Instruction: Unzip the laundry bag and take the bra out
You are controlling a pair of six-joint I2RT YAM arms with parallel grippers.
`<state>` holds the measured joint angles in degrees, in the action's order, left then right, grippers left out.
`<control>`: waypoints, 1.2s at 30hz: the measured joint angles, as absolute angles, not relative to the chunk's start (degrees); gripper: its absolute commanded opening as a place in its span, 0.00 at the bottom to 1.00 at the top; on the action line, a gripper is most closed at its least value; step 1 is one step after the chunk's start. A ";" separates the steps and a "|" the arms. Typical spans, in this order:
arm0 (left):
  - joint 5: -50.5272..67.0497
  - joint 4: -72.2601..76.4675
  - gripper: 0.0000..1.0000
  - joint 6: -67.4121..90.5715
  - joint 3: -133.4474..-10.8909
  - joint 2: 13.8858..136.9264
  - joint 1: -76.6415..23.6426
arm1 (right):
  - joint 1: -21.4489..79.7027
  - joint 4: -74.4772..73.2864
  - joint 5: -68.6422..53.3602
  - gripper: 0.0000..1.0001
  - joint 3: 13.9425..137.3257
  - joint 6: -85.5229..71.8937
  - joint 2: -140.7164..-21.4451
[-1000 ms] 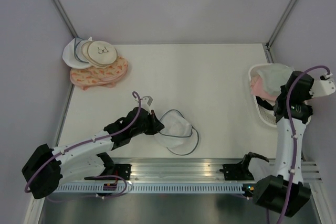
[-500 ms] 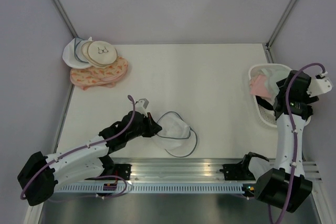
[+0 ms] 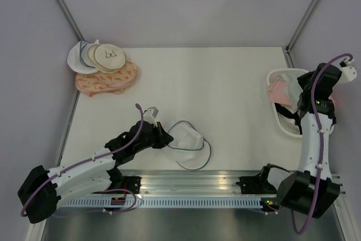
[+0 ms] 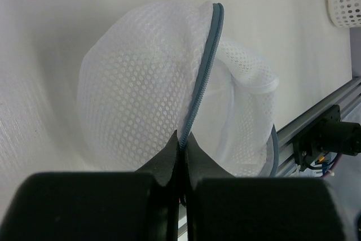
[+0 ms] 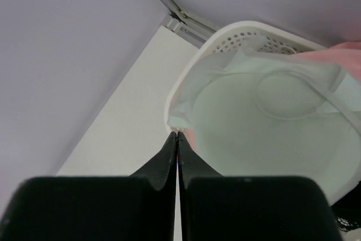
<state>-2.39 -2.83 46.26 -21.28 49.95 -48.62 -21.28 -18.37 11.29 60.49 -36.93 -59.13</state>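
The laundry bag [image 3: 189,142] is a white mesh pouch lying unzipped near the table's front, its grey-blue zipper [image 4: 206,66] gaping along the rim. My left gripper [image 4: 181,142] is shut on the bag's zipper edge at its left side [image 3: 168,139]. The pale mint bra [image 5: 271,122] lies cups-up in the white basket [image 5: 248,29] at the right, over a pink garment [image 3: 276,91]. My right gripper [image 5: 177,135] hovers over the basket's back rim, jaws shut with nothing between them, tips just short of the bra's edge.
A stack of cream and white discs [image 3: 104,56] rests on a pink patterned round bag [image 3: 107,80] at the back left. The white basket [image 3: 282,122] stands against the right wall. A metal rail [image 3: 192,187] runs along the front edge.
The right gripper opened and shut again, then lifted slightly toward the basket's back rim, leaving the bra there. The left arm barely moved, still holding the bag's edge.
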 measured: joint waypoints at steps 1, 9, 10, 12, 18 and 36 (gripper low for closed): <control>-2.39 -2.83 0.02 46.30 -21.17 49.95 -48.62 | -21.28 -17.72 11.46 0.01 60.47 -37.76 -61.17; -2.39 -2.44 0.02 46.70 -20.84 49.93 -48.62 | -21.30 -16.58 18.81 0.00 55.46 -43.77 -77.14; -2.39 -2.42 0.02 46.81 -20.64 49.93 -48.62 | -21.34 -16.05 19.66 0.00 53.71 -44.58 -78.24; -2.39 -2.37 0.02 46.98 -20.18 49.98 -48.62 | -21.50 -13.85 20.82 0.00 49.74 -46.28 -80.01; -2.39 -1.10 0.02 47.20 -19.31 49.98 -48.62 | -21.61 -7.42 20.58 0.00 45.95 -47.70 -83.02; -5.98 5.23 0.02 50.74 -15.20 36.80 -48.58 | -0.97 -13.32 -3.75 0.57 58.37 -27.66 -62.96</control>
<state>-5.98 5.23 50.74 -15.20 36.80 -48.58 -0.97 -13.32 -3.75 58.37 -27.66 -62.96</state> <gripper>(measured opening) 0.029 0.565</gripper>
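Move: The right hand hangs empty and shut above the basket, whose middle is some 6 cm to its right, level fore-and-aft and about 24 cm below. The bra lies about 5 cm ahead, 4 cm right and 20 cm below, the pink garment 3 cm ahead and 8 cm right, the black cloth 7 cm back and 11 cm right. From the left hand, the bra lies about 20 cm ahead and 57 cm right; the held laundry bag's middle is 9 cm right, level. Plunge the shut right gripper about 22 cm down into the basket towards the bra, tipping the fingers down, then lift it almost all the way back and swing left past the rim, opening to roughly half while turning counter-clockwise. Keep the left gripper's pinch on the laundry bag's zip edge and, late on, raise it some 5 cm with a slight upward tilt. ##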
